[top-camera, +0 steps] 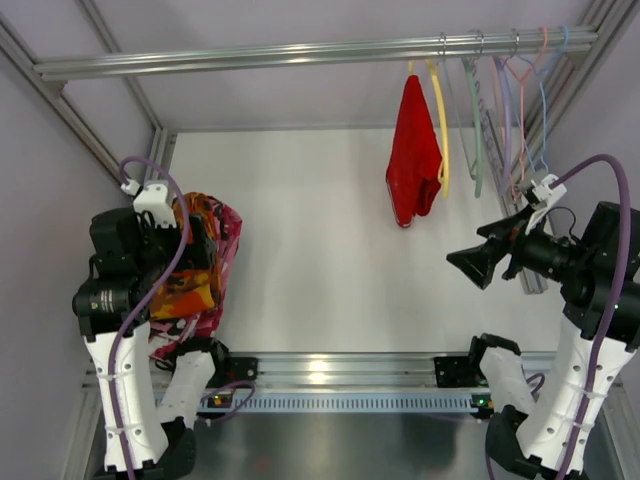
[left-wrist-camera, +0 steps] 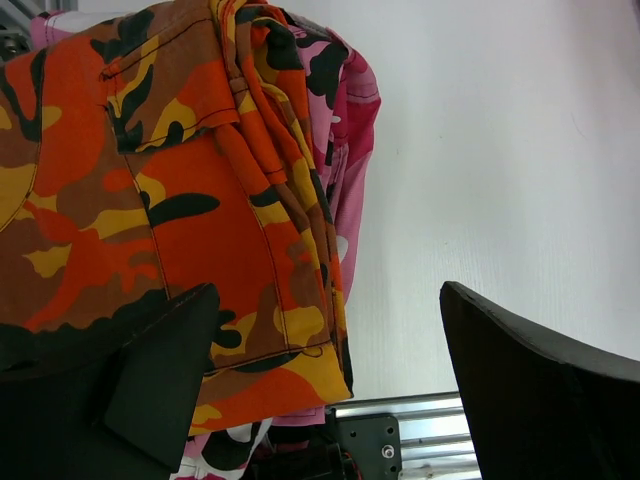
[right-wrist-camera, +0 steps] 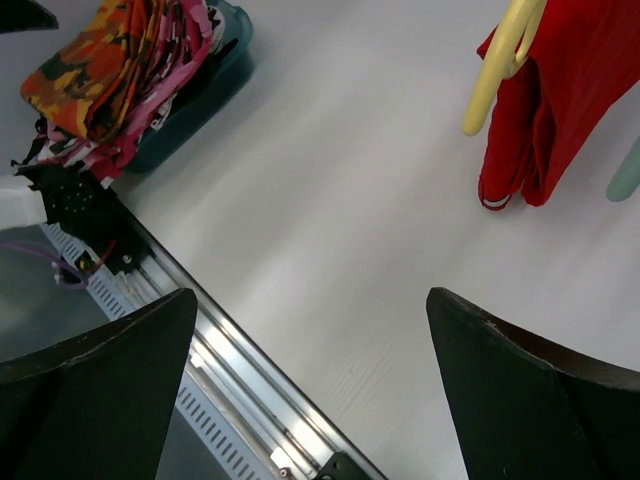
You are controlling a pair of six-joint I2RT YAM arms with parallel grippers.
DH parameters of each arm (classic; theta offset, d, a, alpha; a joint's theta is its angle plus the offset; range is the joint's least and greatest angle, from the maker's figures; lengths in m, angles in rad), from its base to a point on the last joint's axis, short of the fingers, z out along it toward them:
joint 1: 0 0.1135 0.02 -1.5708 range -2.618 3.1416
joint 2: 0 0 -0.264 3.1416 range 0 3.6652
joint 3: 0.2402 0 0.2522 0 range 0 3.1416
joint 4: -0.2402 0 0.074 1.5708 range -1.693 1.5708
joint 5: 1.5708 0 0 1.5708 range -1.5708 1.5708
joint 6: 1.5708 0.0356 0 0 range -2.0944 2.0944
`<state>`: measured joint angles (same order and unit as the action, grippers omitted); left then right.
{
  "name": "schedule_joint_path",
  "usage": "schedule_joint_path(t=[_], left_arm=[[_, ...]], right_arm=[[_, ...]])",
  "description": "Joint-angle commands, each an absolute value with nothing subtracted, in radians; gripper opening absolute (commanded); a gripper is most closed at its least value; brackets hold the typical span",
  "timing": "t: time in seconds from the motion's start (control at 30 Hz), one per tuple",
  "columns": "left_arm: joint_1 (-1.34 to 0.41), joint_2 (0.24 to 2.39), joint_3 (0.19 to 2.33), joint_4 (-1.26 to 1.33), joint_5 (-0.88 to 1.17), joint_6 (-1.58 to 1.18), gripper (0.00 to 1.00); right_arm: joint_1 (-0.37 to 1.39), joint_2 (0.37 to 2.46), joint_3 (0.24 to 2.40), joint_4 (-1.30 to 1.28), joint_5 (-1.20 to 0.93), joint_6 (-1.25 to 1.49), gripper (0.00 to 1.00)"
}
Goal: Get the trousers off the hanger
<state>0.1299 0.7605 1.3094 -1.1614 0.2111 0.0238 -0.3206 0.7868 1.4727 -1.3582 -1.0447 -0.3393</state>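
The red trousers [top-camera: 412,152] hang folded over the yellow hanger [top-camera: 441,140], whose hook is on the metal rail [top-camera: 300,55] at the back. In the right wrist view the trousers [right-wrist-camera: 560,90] and the hanger's yellow arm [right-wrist-camera: 500,60] show at the top right. My right gripper [top-camera: 468,264] is open and empty, raised at the right, well below and to the right of the trousers; its jaws [right-wrist-camera: 310,320] frame bare table. My left gripper [left-wrist-camera: 330,330] is open and empty, held over the cloth pile at the left.
Orange camouflage cloth [top-camera: 195,262] lies on pink cloths in a dark bin [right-wrist-camera: 200,95] at the left. Pale green, lilac, pink and blue empty hangers [top-camera: 510,120] hang right of the yellow one. A metal rail [top-camera: 340,372] runs along the table's near edge.
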Motion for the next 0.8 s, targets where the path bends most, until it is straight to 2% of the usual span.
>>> schedule_joint_path(t=[0.0, 0.3, 0.47, 0.57, 0.7, 0.77], left_arm=[[0.130, 0.756, 1.353, -1.148, 0.195, 0.008, 0.98], [0.130, 0.761, 1.368, -1.112, 0.210, -0.035, 0.98], [0.130, 0.764, 1.359, -1.094, 0.207, -0.040, 0.98], [0.130, 0.764, 1.355, -1.086, 0.207, -0.043, 0.98], [0.130, 0.764, 1.353, -1.080, 0.203, -0.052, 0.98], [0.130, 0.762, 1.350, -1.078, 0.201, -0.052, 0.98]], right_arm=[[-0.307, 0.810, 1.552, -1.457, -1.075, -0.362, 1.00], [-0.307, 0.916, 1.703, -1.391, -1.115, -0.247, 1.00], [-0.281, 0.972, 1.735, -1.201, -1.101, -0.085, 0.99], [-0.192, 1.014, 1.761, -1.088, -0.996, -0.006, 0.99], [0.030, 1.071, 1.778, -0.953, -0.815, 0.124, 0.99], [0.040, 1.092, 1.781, -0.904, -0.758, 0.170, 0.99]])
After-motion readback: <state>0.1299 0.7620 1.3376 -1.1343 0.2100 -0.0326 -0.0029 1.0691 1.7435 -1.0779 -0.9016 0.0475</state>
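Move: The yellow hanger's near end is about 12 cm ahead of the right hand, 3 cm to its left and some 5 cm higher. The red trousers hang just beyond, their middle roughly 22 cm ahead, 9 cm left and nearly level in height; the green hanger's near end is about 12 cm ahead and 3 cm to the right, also 5 cm up. From the left hand, the yellow end lies about 46 cm right, 7 cm ahead and 11 cm higher. The yellow hanger's near end is what the right hand closes in on, fingers wide open: it first rises almost straight up, then also swings forward and, late on, left, about 7 cm up, 6 cm forward and 3 cm left in all. The wrist rolls and turns counter-clockwise slightly, bringing the fingertips close to the yellow end; contact can't be seen. ##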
